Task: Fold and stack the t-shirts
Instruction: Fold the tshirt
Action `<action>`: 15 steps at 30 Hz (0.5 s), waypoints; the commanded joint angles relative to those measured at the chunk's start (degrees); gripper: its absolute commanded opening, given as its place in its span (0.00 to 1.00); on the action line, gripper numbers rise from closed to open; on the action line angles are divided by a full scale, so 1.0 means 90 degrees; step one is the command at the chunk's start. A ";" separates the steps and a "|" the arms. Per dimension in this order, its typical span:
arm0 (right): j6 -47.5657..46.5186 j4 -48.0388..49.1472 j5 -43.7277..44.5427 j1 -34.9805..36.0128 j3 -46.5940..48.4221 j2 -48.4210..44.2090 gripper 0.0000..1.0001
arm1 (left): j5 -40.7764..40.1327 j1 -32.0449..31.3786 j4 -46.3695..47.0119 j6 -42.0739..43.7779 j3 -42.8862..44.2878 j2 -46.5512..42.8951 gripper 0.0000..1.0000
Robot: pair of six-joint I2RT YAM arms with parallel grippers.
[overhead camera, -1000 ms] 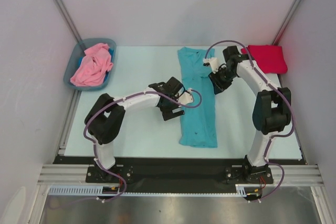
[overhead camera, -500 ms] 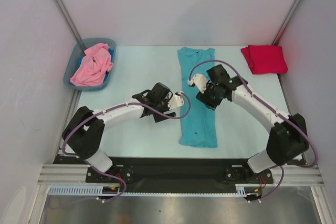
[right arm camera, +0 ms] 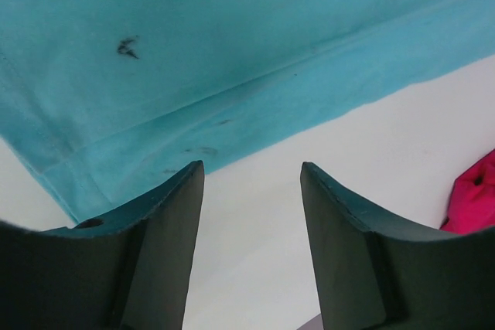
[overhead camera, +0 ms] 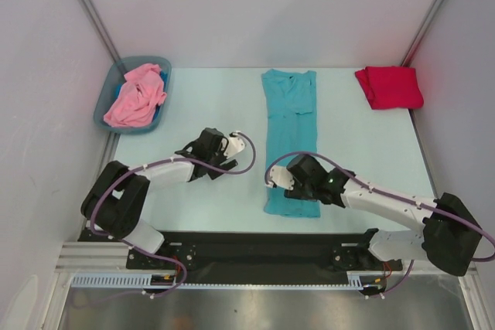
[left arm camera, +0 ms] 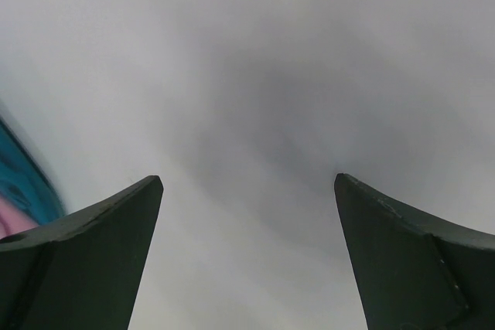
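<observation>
A teal t-shirt (overhead camera: 291,141), folded into a long narrow strip, lies down the middle of the table. Its hem (right arm camera: 232,52) fills the top of the right wrist view. My right gripper (overhead camera: 298,187) hovers low over the shirt's near end. It (right arm camera: 251,168) is open with nothing between its fingers, only bare table. My left gripper (overhead camera: 219,144) is left of the shirt, apart from it. It (left arm camera: 247,179) is wide open and empty. A folded red t-shirt (overhead camera: 389,86) lies at the back right. A pink t-shirt (overhead camera: 135,98) sits crumpled in the bin.
The grey-blue bin (overhead camera: 164,63) stands at the back left corner. Grey walls close in the table on three sides. A blurred strip of blue and pink shows at the left edge of the left wrist view.
My right arm swung from the teal shirt's collar end to its near hem, and its jaws widened. My left arm drew back to the left, away from the shirt.
</observation>
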 commanded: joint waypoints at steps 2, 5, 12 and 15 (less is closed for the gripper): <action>-0.0081 0.0845 0.0468 0.0663 -0.0539 -0.0143 0.59 | 0.0007 0.0265 0.0726 -0.0284 -0.0077 -0.0177 1.00; 0.0124 0.0982 0.0507 0.1190 -0.0823 -0.0046 0.59 | -0.0071 0.0305 0.0678 -0.0264 0.0021 -0.0031 1.00; 0.0573 0.0622 0.0226 0.1856 -0.0619 0.0043 0.58 | -0.0315 0.0305 0.0765 -0.0235 0.0119 0.0175 1.00; 0.0749 0.0145 -0.0194 0.1915 -0.0228 -0.0045 0.58 | -0.0471 0.0315 0.0834 -0.0147 0.0070 0.0185 1.00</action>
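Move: The near hem of the turquoise t-shirt is what I'm going for. Its middle is about 5 cm back and 4 cm left of my right hand, some 8 cm below. The hem's right corner is also 5 cm back but 3 cm to the right, its left corner 4 cm back and 12 cm left, and the table's near edge 10 cm back. From my left hand the hem's middle is roughly 13 cm back, 18 cm right and 3 cm lower. I swing my right hand back and left, about 6 cm back and 4 cm across, down to the t-shirt's near hem, sinking nearly 4 cm early on and then levelling out. My wrist turns some 10 degrees counter-clockwise, fingers still half open and empty. My left hand, wide open, only drifts about 2 cm forward and left over bare table. ##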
